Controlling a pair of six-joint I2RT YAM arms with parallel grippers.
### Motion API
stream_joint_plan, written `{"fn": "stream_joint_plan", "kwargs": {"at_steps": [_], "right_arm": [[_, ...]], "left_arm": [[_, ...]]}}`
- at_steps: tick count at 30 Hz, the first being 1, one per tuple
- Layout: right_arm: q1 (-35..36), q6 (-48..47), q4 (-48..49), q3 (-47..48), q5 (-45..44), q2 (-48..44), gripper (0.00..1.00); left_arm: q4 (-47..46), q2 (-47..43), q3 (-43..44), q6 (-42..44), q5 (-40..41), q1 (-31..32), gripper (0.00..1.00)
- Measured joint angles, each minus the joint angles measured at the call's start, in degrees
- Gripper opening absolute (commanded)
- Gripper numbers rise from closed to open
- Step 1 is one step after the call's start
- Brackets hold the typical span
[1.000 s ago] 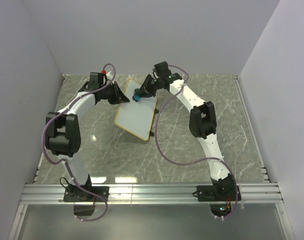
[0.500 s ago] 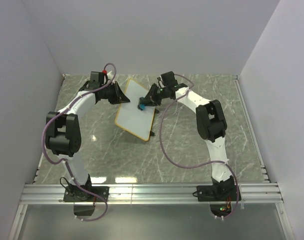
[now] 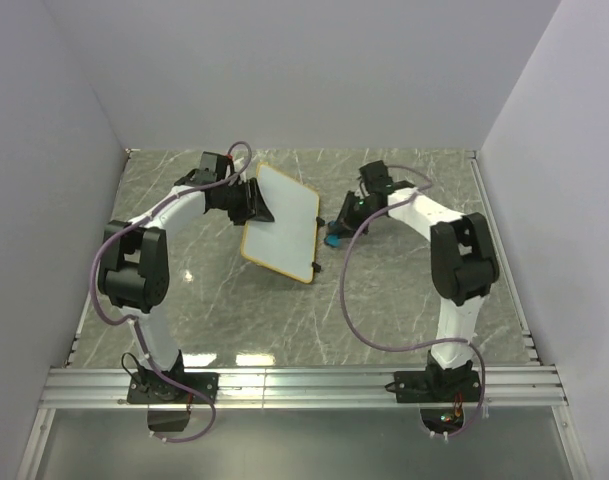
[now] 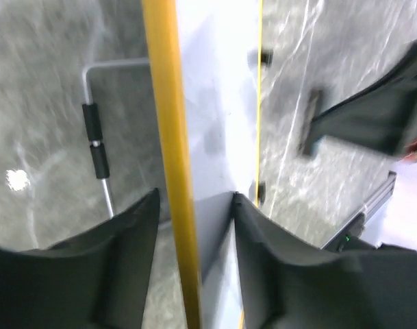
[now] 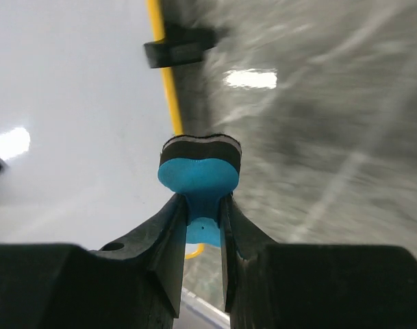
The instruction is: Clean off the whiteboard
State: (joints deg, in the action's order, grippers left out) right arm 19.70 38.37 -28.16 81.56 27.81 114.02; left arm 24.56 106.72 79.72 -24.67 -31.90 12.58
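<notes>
The whiteboard, white with a thin wood frame, sits tilted in the middle of the marble table. My left gripper is at its left edge and stands open. In the left wrist view the frame runs between the fingers, with a gap to the left finger. The board's face looks blank. My right gripper is just off the board's right edge, low over the table, shut on the blue eraser. In the right wrist view the eraser hangs beside the board.
A bent wire stand shows behind the board on the left. A black foot sticks out from the board's edge. The right arm is close beyond the board. Grey walls enclose the table, and an aluminium rail runs along the front.
My left gripper has opened around the board's edge, and the board has shifted a little to the right. The right gripper has carried the eraser off the board's face, rightward and down.
</notes>
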Motion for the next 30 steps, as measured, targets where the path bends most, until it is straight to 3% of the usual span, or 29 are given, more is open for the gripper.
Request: {"fn": "stream_joint_plan", "kwargs": {"at_steps": [5, 10, 11, 13, 14, 17, 18, 22, 30], "right_arm": [[-2.8, -4.9, -3.2, -3.7, -10.6, -7.7, 0.00], [-2.4, -7.4, -4.9, -8.1, -16.9, -8.1, 0.00], [-2.4, -7.7, -5.6, -9.1, -17.9, -7.9, 0.14], [-2.3, -8.4, -6.9, -10.6, -19.9, -7.4, 0.29], [-2.3, -8.7, -7.7, -10.8, -20.8, -7.1, 0.51], [-2.3, -9.8, -8.2, -10.8, -22.7, -6.7, 0.75], [-2.3, -10.0, -8.2, -10.8, -23.0, -6.7, 0.79], [-2.3, -11.1, -8.6, -10.5, -24.5, -6.7, 0.83], [-2.1, -12.3, -12.1, -6.7, -23.7, -9.7, 0.83]], "left_arm": [[2.4, 0.0, -0.8, 0.0, 0.1, 0.8, 0.63], [3.3, -0.1, -0.8, -0.2, 0.8, 0.9, 0.74], [3.6, -0.1, -0.8, -0.3, 1.2, 0.9, 0.75], [3.9, -0.4, -0.8, -0.5, 1.9, 0.9, 0.79], [4.3, -0.6, -0.8, -0.5, 2.5, 1.0, 0.87], [6.1, -1.7, -0.8, -1.0, 4.0, 1.6, 0.99], [6.6, -2.4, -0.8, -1.2, 4.4, 1.7, 0.99], [7.2, -6.0, -0.8, -2.3, 6.0, 1.9, 0.99], [7.0, -16.9, -2.8, -4.3, 12.9, 0.0, 0.99]]}}
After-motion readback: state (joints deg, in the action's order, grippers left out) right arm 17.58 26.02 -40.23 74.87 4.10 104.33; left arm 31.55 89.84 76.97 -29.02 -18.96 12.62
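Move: My right hand still pinches the eraser just off the whiteboard's right side. It is going to bare table about 11 cm to its right, 4 cm back and 6 cm down. The whiteboard's middle is some 13 cm to its left and 4 cm ahead, the far clip 4 cm left and 4 cm ahead, the near clip 4 cm left and 7 cm back. From my left hand, already loosening at the board's left edge, the board's middle lies about 6 cm right, 2 cm back and 5 cm lower. I swing my right hand some 10 cm right, away from the whiteboard, rising a touch and then sinking about 5 cm and drawing back, while the wrist rolls nearly 30 degrees to point the fingers down. I open them to let go of the eraser on the table, then start to lift. My left hand opens wide, backs off slightly, then climbs and draws left clear of the board's edge. ##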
